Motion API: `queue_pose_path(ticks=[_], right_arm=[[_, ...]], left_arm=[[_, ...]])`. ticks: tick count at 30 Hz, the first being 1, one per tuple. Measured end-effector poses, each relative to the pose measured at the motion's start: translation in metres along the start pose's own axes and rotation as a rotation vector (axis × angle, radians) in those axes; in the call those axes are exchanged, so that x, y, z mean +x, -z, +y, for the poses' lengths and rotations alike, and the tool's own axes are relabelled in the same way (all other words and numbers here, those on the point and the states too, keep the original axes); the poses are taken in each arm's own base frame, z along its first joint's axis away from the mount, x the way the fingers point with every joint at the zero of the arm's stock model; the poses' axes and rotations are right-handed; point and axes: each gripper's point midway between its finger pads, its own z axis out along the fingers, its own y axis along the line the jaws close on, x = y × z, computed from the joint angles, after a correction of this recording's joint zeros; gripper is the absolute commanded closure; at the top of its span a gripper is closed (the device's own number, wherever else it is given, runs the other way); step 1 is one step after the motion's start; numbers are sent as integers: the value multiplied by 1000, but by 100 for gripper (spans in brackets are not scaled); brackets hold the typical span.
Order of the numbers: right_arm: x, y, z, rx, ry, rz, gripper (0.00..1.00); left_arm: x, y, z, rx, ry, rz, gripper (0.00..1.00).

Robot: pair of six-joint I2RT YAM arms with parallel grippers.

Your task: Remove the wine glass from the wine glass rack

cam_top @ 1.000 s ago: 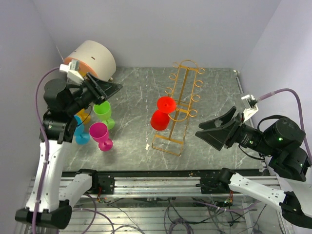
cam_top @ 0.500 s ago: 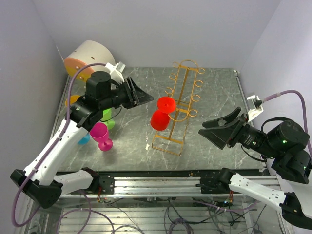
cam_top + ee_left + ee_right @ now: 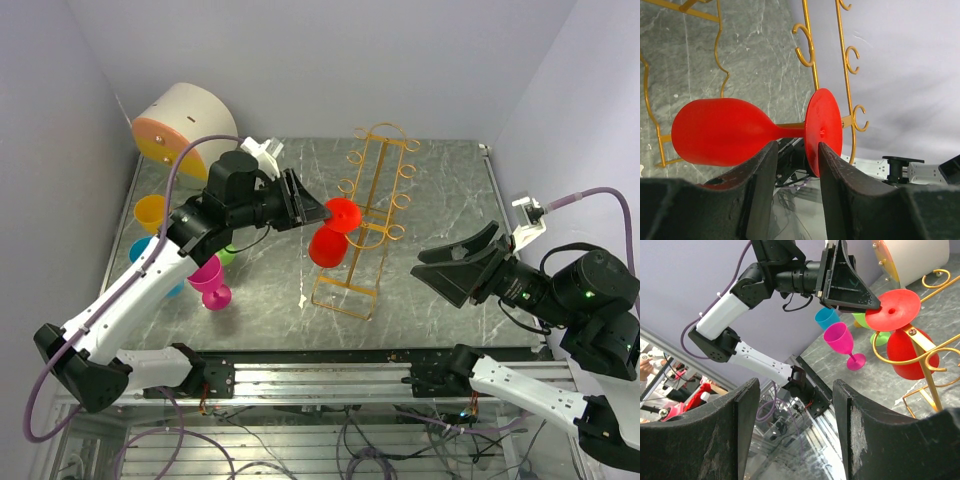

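A red wine glass (image 3: 326,246) hangs upside down on the golden wine glass rack (image 3: 375,190), its round foot (image 3: 341,213) on top. My left gripper (image 3: 318,212) is open and right at that foot. In the left wrist view the gripper (image 3: 795,147) has its left fingertip just under the stem (image 3: 787,131), between the bowl (image 3: 720,131) and the foot disc (image 3: 824,127), and the right fingertip sits against the disc's edge. My right gripper (image 3: 455,265) hangs open and empty to the right of the rack, apart from it.
Pink (image 3: 206,274), green (image 3: 228,256), blue (image 3: 140,250) and yellow (image 3: 150,212) glasses stand at the left under my left arm. A white drum with an orange face (image 3: 185,120) lies at the back left. The rack's base (image 3: 345,298) is near the table's front rail.
My left arm has swung right from above the coloured glasses to the red glass on the rack, staying open. My right gripper has drifted slightly right.
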Motion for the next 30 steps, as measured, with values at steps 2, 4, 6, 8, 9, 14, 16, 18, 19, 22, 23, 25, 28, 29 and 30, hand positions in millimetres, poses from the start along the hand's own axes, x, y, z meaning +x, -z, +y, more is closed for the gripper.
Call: queue_pose_path(ticks=[2,4,6,8,9,14,16,18,19,22,23,25,28,29,30], right_arm=[[0,0,0,0,0,0,41],[0,0,0,0,0,0,41],[0,0,0,1,0,1,41],[2,-1,-1,2,-1,3,41],[3,-1,-2,4,-1,5,41],[3,0,-3,11,-1,4,41],[2,1,-4,13,-1,-2,41],[1,2,-4,14,-1,-5,41],[1,2,-4,15,0,-7,41],[1,2,-4,16,-1,-9,41],[1,2,-4,16,-1,-9,41],[2,2,-5,18,-3,-7,41],[3,1,-6,19,-9,-5,41],[4,1,-6,19,-10,-5,41],[4,1,-6,19,-12,-6,41]], left_arm=[[0,-1,0,-2,0,0,54],[0,-1,-1,1,-1,-2,57],[-1,-2,-3,8,-1,-3,60],[-1,-4,-4,13,-1,-3,65],[-1,-6,-6,16,-1,-3,67],[-3,-12,-10,29,6,-4,85],[-4,-12,-13,35,6,-5,87],[-4,-11,-15,37,8,-5,86],[-5,-11,-16,35,9,-5,86],[-11,-7,-23,42,3,-23,86],[-13,-5,-26,45,-2,-29,86],[-20,0,-33,55,-9,-50,87],[-24,7,-41,65,-15,-66,87],[-24,9,-41,65,-16,-68,87],[-24,11,-41,61,-15,-70,87]])
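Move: The red wine glass hangs bowl down on the rack. Its foot is just beyond the left fingers, about 4 cm right, 2 cm ahead and 1 cm lower, its near rim already between the open tips. The bowl is some 12 cm below the hand and 4 cm right, level fore and aft. The rack's near end loop is roughly 11 cm right, 1 cm back and 2 cm lower. From the right hand, the foot is about 15 cm ahead, 13 cm left and 11 cm lower. The left fingers close on the rim of the red glass's foot and pinch it from both sides, while the hand edges a centimetre or two right, further onto the disc. Holding that grip, the hand then lifts quickly, ending about 5 cm higher and easing about a centimetre back left, with hardly any wrist turn. ##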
